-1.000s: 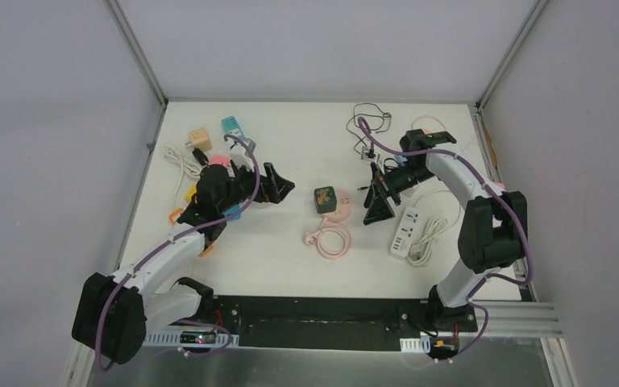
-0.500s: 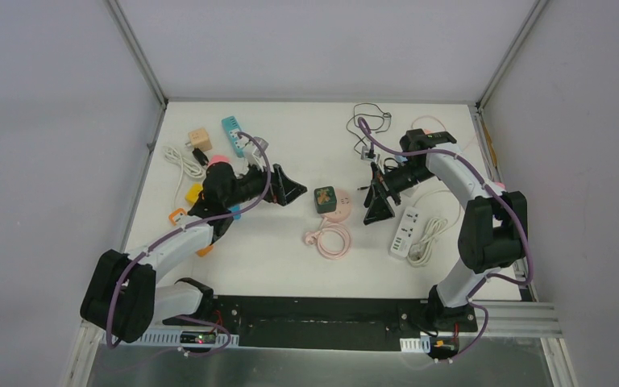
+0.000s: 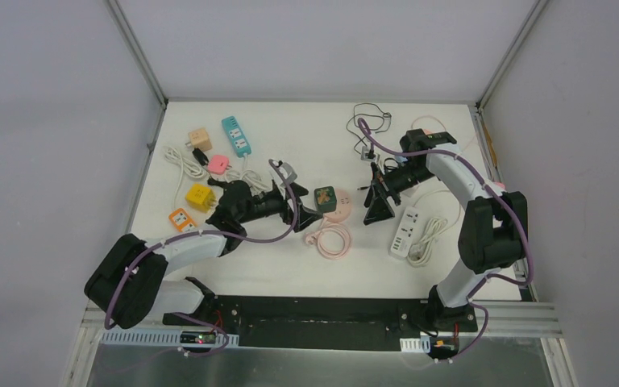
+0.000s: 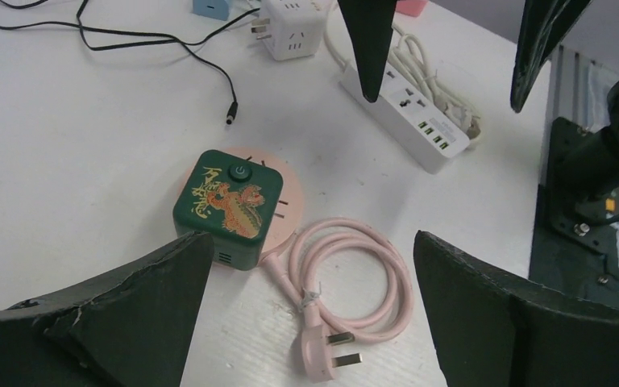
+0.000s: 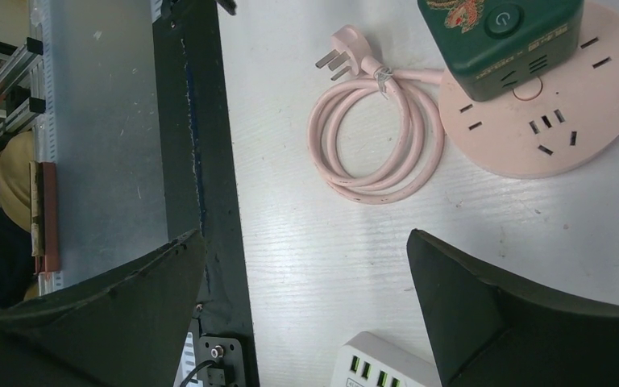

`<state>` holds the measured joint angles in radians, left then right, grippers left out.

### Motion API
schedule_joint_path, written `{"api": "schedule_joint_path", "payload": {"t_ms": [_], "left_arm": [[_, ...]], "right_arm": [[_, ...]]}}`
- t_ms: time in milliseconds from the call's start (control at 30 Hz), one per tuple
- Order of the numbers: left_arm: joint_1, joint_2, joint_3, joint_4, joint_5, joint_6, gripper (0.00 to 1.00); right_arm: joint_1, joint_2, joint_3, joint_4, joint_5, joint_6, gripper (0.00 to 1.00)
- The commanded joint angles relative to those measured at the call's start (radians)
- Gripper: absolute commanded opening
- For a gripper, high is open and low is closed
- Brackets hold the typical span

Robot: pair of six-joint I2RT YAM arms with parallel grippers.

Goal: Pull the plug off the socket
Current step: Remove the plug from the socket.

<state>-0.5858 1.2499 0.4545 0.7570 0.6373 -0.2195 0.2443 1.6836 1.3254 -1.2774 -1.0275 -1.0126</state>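
Observation:
The plug [image 3: 325, 197] is a dark green cube with a tiger print, seated on the round pink socket [image 3: 341, 212] mid-table. The socket's pink cord [image 3: 332, 239] lies coiled in front, its own prongs bare. My left gripper [image 3: 303, 208] hovers open just left of the plug, touching nothing. In the left wrist view the plug [image 4: 227, 205] and socket [image 4: 288, 197] lie ahead of the open left gripper [image 4: 310, 242]. My right gripper [image 3: 377, 197] is open to the right of the socket. The right wrist view shows the plug [image 5: 500, 32], the socket [image 5: 548, 121] and the open right gripper [image 5: 305, 238].
A white power strip [image 3: 404, 231] with its cord lies right of the right gripper. Black cables [image 3: 368, 121] sit at the back. Yellow [image 3: 200, 196], orange [image 3: 180, 218], pink [image 3: 219, 164] and teal [image 3: 236, 135] adapters lie at the left. The black base rail [image 3: 314, 310] runs along the near edge.
My left arm has swung right and forward, from over the adapters at the left to beside the green plug. The right arm has not moved.

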Motion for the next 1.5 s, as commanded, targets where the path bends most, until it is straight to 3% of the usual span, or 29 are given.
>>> {"api": "schedule_joint_path", "payload": {"t_ms": [0, 233, 733, 967, 1067, 1467], "left_arm": [[-0.006, 0.053, -0.013, 0.142, 0.071, 0.189, 0.99], [-0.006, 0.223, 0.076, 0.117, 0.214, 0.261, 0.99], [0.001, 0.271, 0.200, -0.144, 0.067, 0.404, 0.99], [0.001, 0.321, 0.402, -0.535, 0.140, 0.561, 0.97], [0.001, 0.359, 0.481, -0.623, 0.149, 0.599, 0.96], [-0.002, 0.435, 0.529, -0.609, 0.184, 0.767, 0.95]], "right_arm": [[-0.005, -0.057, -0.013, 0.027, -0.004, -0.035, 1.00], [-0.005, -0.065, -0.022, 0.042, 0.001, -0.034, 1.00], [-0.005, -0.074, -0.029, 0.050, 0.002, -0.034, 1.00], [-0.005, -0.072, -0.029, 0.049, 0.001, -0.034, 1.00], [-0.005, -0.072, -0.029, 0.049, 0.002, -0.034, 1.00], [-0.005, -0.063, -0.028, 0.047, 0.002, -0.035, 1.00]]}}
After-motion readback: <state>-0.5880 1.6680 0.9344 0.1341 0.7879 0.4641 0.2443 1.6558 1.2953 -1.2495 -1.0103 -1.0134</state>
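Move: From the left hand the green cube plug lies about 6 cm ahead, 5 cm to the right and some 11 cm below. The round pink socket that it is plugged into is centred about 5 cm ahead, 8 cm right; the coiled pink cord lies about 3 cm back, 6 cm right, and the pink cord plug 3 cm back, 1 cm right. From the right hand the cube plug is roughly 6 cm ahead and 11 cm left. Down first, by about 6 cm while edging right, the left hand then swings forward some 5 cm towards the green cube plug, bobs up slightly and sinks again. The wrist tips the fingers from level to pointing some 25 degrees down and yaws clockwise until they point to the robot's right. The fingers stay wide open, coming in above and beside the cube, with no contact to be seen. ##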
